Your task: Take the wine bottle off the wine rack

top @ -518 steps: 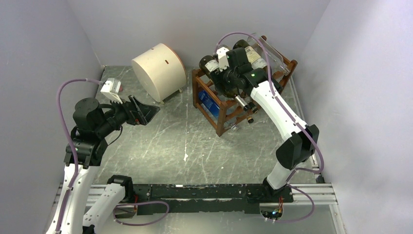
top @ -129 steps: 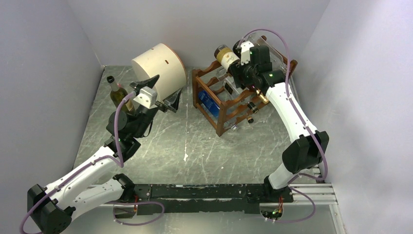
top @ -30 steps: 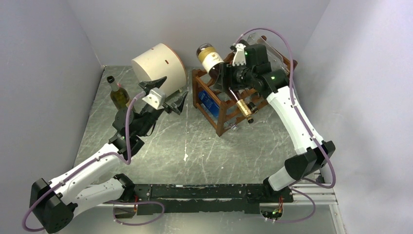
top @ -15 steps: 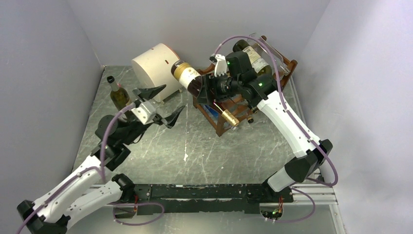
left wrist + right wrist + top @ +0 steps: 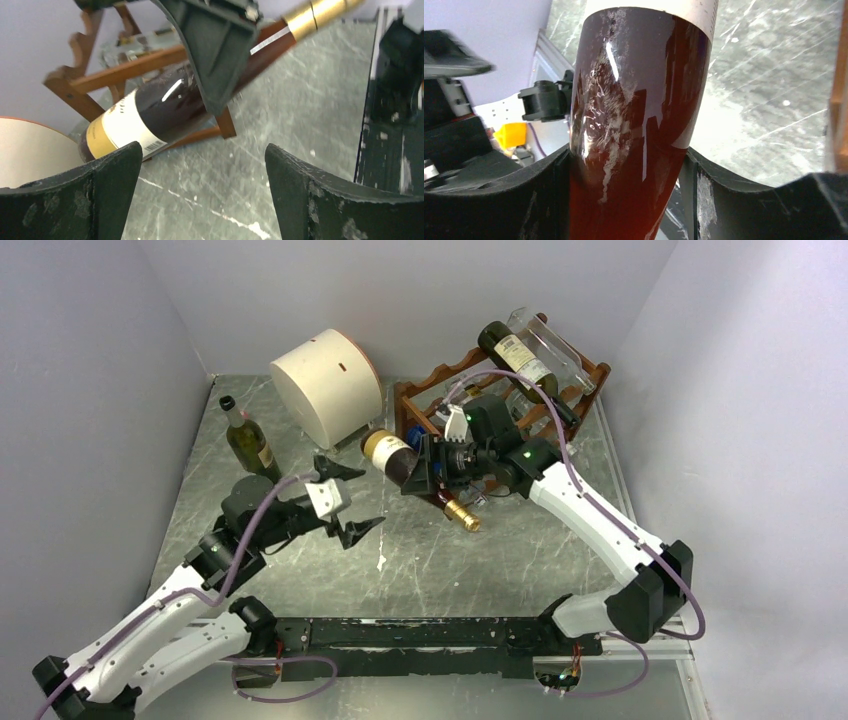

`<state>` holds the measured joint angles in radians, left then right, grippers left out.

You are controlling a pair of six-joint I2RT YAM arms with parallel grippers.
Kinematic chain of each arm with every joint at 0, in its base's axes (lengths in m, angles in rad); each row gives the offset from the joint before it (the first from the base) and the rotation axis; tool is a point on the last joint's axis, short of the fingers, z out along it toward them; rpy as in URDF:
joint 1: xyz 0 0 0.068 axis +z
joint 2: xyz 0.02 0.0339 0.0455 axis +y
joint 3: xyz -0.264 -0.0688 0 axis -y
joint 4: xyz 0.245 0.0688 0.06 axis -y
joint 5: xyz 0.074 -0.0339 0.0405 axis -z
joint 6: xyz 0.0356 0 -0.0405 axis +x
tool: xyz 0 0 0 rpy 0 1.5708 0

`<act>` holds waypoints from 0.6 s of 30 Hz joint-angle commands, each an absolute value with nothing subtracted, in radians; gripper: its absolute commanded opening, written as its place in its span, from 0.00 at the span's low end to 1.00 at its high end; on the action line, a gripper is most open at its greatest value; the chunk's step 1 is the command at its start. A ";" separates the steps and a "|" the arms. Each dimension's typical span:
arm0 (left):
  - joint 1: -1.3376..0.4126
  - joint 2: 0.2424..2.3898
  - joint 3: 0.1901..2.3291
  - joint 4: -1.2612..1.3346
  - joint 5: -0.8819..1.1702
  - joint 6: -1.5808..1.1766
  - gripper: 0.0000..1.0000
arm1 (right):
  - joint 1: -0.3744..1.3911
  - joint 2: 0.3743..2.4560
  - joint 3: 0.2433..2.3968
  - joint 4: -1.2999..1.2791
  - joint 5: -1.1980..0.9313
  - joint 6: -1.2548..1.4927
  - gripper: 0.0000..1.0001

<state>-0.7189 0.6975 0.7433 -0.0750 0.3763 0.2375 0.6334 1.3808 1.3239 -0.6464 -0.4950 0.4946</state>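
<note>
A dark red wine bottle (image 5: pixel 395 455) with a cream and gold label and a gold foil neck hangs tilted over the table, off the reddish-brown wine rack (image 5: pixel 455 377). Its base points to the left rear and its neck to the near right. My right gripper (image 5: pixel 425 472) is shut on the bottle's shoulder. In the right wrist view the bottle (image 5: pixel 639 90) fills the gap between both pads of the right gripper (image 5: pixel 626 155). My left gripper (image 5: pixel 342 502) stands open just left of the bottle with nothing in it. In the left wrist view the bottle (image 5: pixel 150 115) lies ahead of the open left gripper (image 5: pixel 202 185).
A dark bottle (image 5: pixel 512 348) and a clear bottle (image 5: pixel 552 344) lie on the rack's top tier. A cream drum (image 5: pixel 322 388) lies at the back. A green bottle (image 5: pixel 243 436) stands upright at the left. Grey walls close in on three sides.
The right arm has carried the bottle nearer and slightly to the left, away from the rack and toward the middle of the table. The left arm has drawn back toward the near edge, still open.
</note>
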 commanded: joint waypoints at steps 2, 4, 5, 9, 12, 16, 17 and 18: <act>-0.748 0.656 0.664 -0.072 0.440 0.456 0.95 | 0.654 1.269 1.309 -0.281 -0.629 0.591 0.00; -0.757 0.665 0.616 0.010 0.412 0.497 0.93 | 0.659 1.263 1.281 -0.258 -0.637 0.614 0.00; -0.765 0.680 0.594 0.051 0.425 0.526 0.93 | 0.661 1.262 1.268 -0.248 -0.643 0.626 0.00; -0.813 0.771 0.570 0.241 0.357 0.518 0.93 | 0.694 1.275 1.248 -0.226 -0.646 0.651 0.00; -0.864 0.825 0.603 0.252 0.306 0.581 0.93 | 0.719 1.277 1.251 -0.239 -0.639 0.652 0.00; -0.909 0.867 0.590 0.269 0.304 0.649 0.93 | 0.750 1.295 1.275 -0.272 -0.655 0.645 0.00; -0.920 0.878 0.588 0.281 0.294 0.657 0.93 | 0.760 1.304 1.286 -0.295 -0.650 0.633 0.00; -0.929 0.888 0.588 0.293 0.284 0.665 0.93 | 0.769 1.311 1.300 -0.313 -0.642 0.623 0.00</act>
<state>-0.8913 0.8562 0.5770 0.2134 0.3149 0.5919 0.7292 1.3426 1.1908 -0.5293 -0.5426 0.6460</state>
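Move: The right hand already grips the slanting wine bottle round its body; the left gripper, open for it, is some 9 cm to the left and 5 cm back. From the left hand the bottle's middle lies about 9 cm right, 5 cm ahead and a few centimetres lower. The wine rack stands about 26 cm right and 17 cm ahead of the left hand, the white drum roughly 13 cm left and 23 cm ahead, both well below. The right fingers keep their grip on the bottle's body and carry it back about 4 cm and somewhat left, towards the left gripper. The wide-open left hand first sinks some 5 cm, then goes about as far right, closing in on the bottle beside the right fingers and rolling some 20 degrees clockwise seen from behind the hand; its fingers don't close. ##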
